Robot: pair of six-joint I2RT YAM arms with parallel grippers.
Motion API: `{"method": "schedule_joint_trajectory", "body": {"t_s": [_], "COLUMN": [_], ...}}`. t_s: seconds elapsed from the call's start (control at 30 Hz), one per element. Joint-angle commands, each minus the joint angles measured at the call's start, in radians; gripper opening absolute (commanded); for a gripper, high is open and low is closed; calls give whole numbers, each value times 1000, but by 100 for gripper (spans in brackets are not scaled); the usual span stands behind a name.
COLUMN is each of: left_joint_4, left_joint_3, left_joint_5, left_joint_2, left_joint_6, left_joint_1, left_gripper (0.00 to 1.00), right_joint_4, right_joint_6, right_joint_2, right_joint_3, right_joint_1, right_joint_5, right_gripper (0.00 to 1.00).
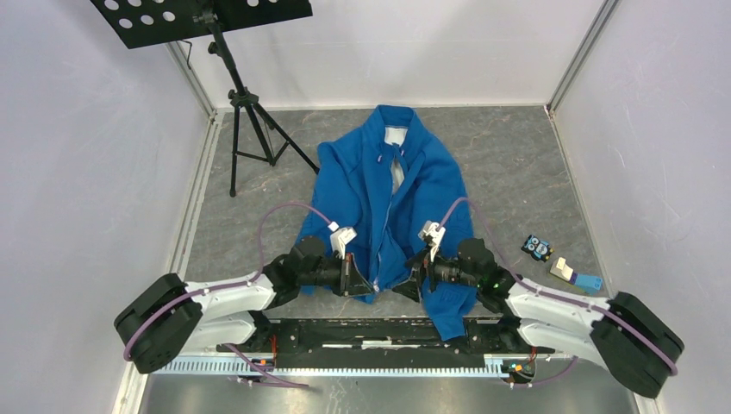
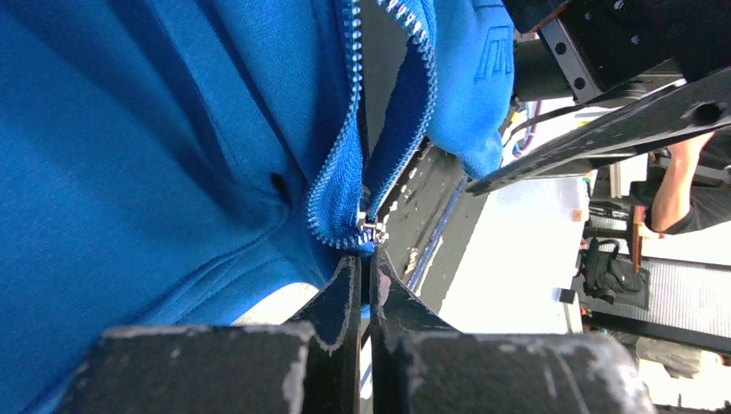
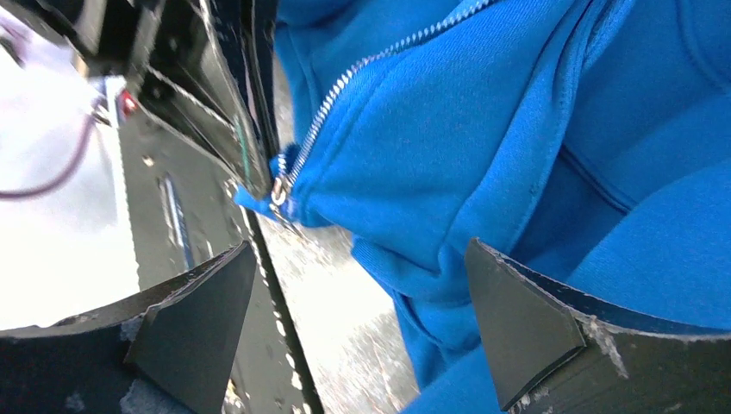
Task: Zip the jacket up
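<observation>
The bright blue jacket [image 1: 379,194] lies front up on the table, collar at the far side. Its zipper [image 2: 345,164] stands apart above the silver slider [image 2: 372,231], which sits at the hem. My left gripper [image 2: 364,257] is shut, pinching the jacket's hem right under the slider. In the top view the left gripper [image 1: 358,280] is just left of the zipper's lower end. The right gripper [image 3: 358,244] stands wide open around the right front panel's hem [image 3: 405,267], touching nothing. The slider [image 3: 278,191] shows ahead and to its left, and the right gripper [image 1: 414,278] is right of the zipper.
A black music stand on a tripod [image 1: 246,112] stands at the far left. Small toys [image 1: 537,248] and a block [image 1: 573,274] lie at the right. The black rail [image 1: 379,332] runs along the near edge, with part of the jacket hanging over it. White walls close both sides.
</observation>
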Motion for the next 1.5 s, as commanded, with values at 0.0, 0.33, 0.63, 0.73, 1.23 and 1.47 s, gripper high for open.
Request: {"method": "schedule_joint_trajectory", "body": {"t_s": [0.0,0.33,0.63,0.73,1.23,1.47], "left_joint_4": [-105,-177,-156,-146,-254,-259], "left_joint_3": [49,59,50,53,115,119], "left_joint_5": [155,228,291,318,384,407], "left_joint_2": [-19,-119,-125,-124,-124,-128], "left_joint_6": [-26,-94,-138,-156,-149,-148], "left_joint_1": [8,41,86,94,126,133], "left_gripper": [2,2,2,2,2,2], "right_joint_4": [-412,-177,-113,-100,23,217], "right_joint_6": [-297,-639,-953,-887,-1296,-1398], "right_joint_2": [-129,-273,-185,-172,-163,-30], "right_joint_3": [76,77,119,138,43,-12], "right_joint_1": [27,387,490,492,801,828], "right_joint_5": [11,349,322,398,644,768], "right_gripper": [98,98,98,98,98,98]}}
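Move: The zip's slider and pull sit right at the left hand's shut fingertips, about 2 cm to that hand's right, level with it in depth and height. From the open right hand they lie some 6 cm left, 3 cm back and 2 cm lower. The left fingertips are roughly 7 cm left and 3 cm back of the right hand; the near sleeve cuff lies about 12 cm to its right, 13 cm back and 7 cm below. Rolling about 85 degrees so its upper side turns back towards the base, the wide-open right hand swings back some 8 cm, left and up about 5 cm, with one brief forward waver, and closes in on the zip pull from the base side. The left hand keeps pinching the jacket's bottom edge by the slider and lifts it roughly 5 cm, drawing slightly back and tilting its wrist. ##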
